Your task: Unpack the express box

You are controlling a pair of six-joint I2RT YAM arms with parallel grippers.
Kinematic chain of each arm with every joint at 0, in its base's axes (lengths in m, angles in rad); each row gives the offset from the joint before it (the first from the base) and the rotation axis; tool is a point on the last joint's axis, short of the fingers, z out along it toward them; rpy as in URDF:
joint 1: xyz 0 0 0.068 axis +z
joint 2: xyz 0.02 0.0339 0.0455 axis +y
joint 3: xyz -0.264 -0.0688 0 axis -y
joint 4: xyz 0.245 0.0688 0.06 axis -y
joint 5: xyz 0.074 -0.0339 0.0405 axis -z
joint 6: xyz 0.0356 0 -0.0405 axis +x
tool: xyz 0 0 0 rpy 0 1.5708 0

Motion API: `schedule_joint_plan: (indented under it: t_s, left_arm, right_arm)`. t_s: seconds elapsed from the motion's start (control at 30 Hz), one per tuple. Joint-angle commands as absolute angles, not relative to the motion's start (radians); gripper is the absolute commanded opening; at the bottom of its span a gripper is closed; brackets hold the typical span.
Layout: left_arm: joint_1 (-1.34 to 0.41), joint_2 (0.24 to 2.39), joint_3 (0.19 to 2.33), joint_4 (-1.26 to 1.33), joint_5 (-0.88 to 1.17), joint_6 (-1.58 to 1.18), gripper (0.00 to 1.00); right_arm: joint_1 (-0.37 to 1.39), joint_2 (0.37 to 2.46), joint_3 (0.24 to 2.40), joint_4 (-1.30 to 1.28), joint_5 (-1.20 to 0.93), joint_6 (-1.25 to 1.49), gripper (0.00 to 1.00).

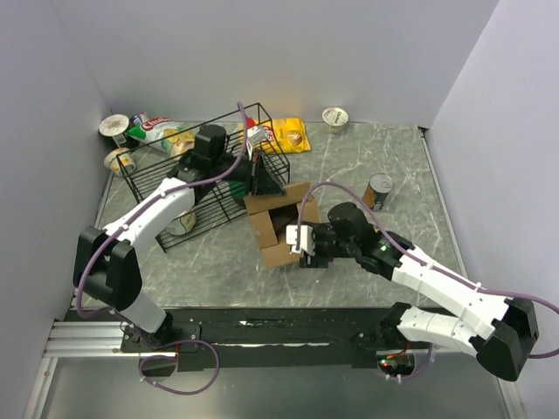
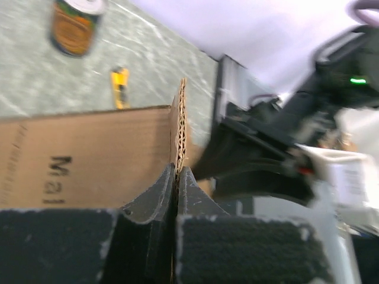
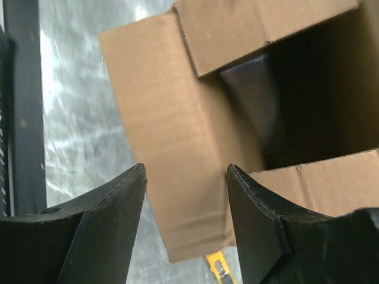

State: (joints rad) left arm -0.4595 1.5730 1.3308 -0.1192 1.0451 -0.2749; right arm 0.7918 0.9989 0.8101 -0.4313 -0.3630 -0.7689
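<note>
The express box (image 1: pixel 278 229) is a brown cardboard carton in the middle of the table, with its top flaps open and a dark inside. My left gripper (image 1: pixel 259 185) is at its far side. In the left wrist view this gripper (image 2: pixel 177 170) is shut on the edge of an upright flap (image 2: pixel 89 160) that bears a dark printed word. My right gripper (image 1: pixel 300 237) is open at the box's right side. In the right wrist view it (image 3: pixel 186 168) hovers over an outspread flap (image 3: pixel 172 136), beside the dark opening (image 3: pixel 314 89), and holds nothing.
A black wire basket (image 1: pixel 201 166) stands behind the box, with snack packs and cups at the back left. A can (image 1: pixel 379 190) stands to the right and a cup (image 1: pixel 334 116) at the back. A yellow utility knife (image 3: pixel 219 264) lies by the box, also in the left wrist view (image 2: pixel 120 86).
</note>
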Motion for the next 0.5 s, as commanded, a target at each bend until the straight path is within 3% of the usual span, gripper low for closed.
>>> schedule_joint_plan:
  t_s: [0.0, 0.3, 0.47]
  left_arm:
    - [-0.472, 1.496, 1.263, 0.094, 1.226, -0.387, 0.07]
    - [-0.456, 1.555, 1.252, 0.153, 1.236, -0.459, 0.08]
    - [-0.46, 1.689, 1.285, 0.182, 1.279, -0.549, 0.41]
  right_arm:
    - [0.796, 0.979, 0.74, -0.384, -0.293, -0.821, 0.64]
    - [0.796, 0.945, 0.723, -0.367, -0.272, -0.75, 0.64]
    - [0.776, 0.922, 0.722, -0.388, -0.241, -0.701, 0.65]
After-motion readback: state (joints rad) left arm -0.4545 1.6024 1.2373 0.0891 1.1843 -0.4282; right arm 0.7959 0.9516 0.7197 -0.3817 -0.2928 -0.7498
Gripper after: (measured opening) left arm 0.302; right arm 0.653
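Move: The open box's far flap is already pinched in the left fingers; the box's middle lies about 14 cm below that hand and 3 cm nearer the base, and the can is 27 cm to its right and 8 cm farther out. From the right hand, the near flap is 5 cm to the left, 1 cm out and 4 cm down. The box's middle lies 7 cm ahead, 6 cm left and 6 cm below the right hand; the yellow knife lies 13 cm ahead, 14 cm right, 16 cm down. The box's far flap is drawn about 2 cm back towards the base and slightly down by the left hand, whose wrist turns under 10 degrees; then the left fingers start to part around the cardboard. At the near flap the right hand, fingers still wide, dips some 3 cm, comes back up 1 cm and drifts slightly right. ##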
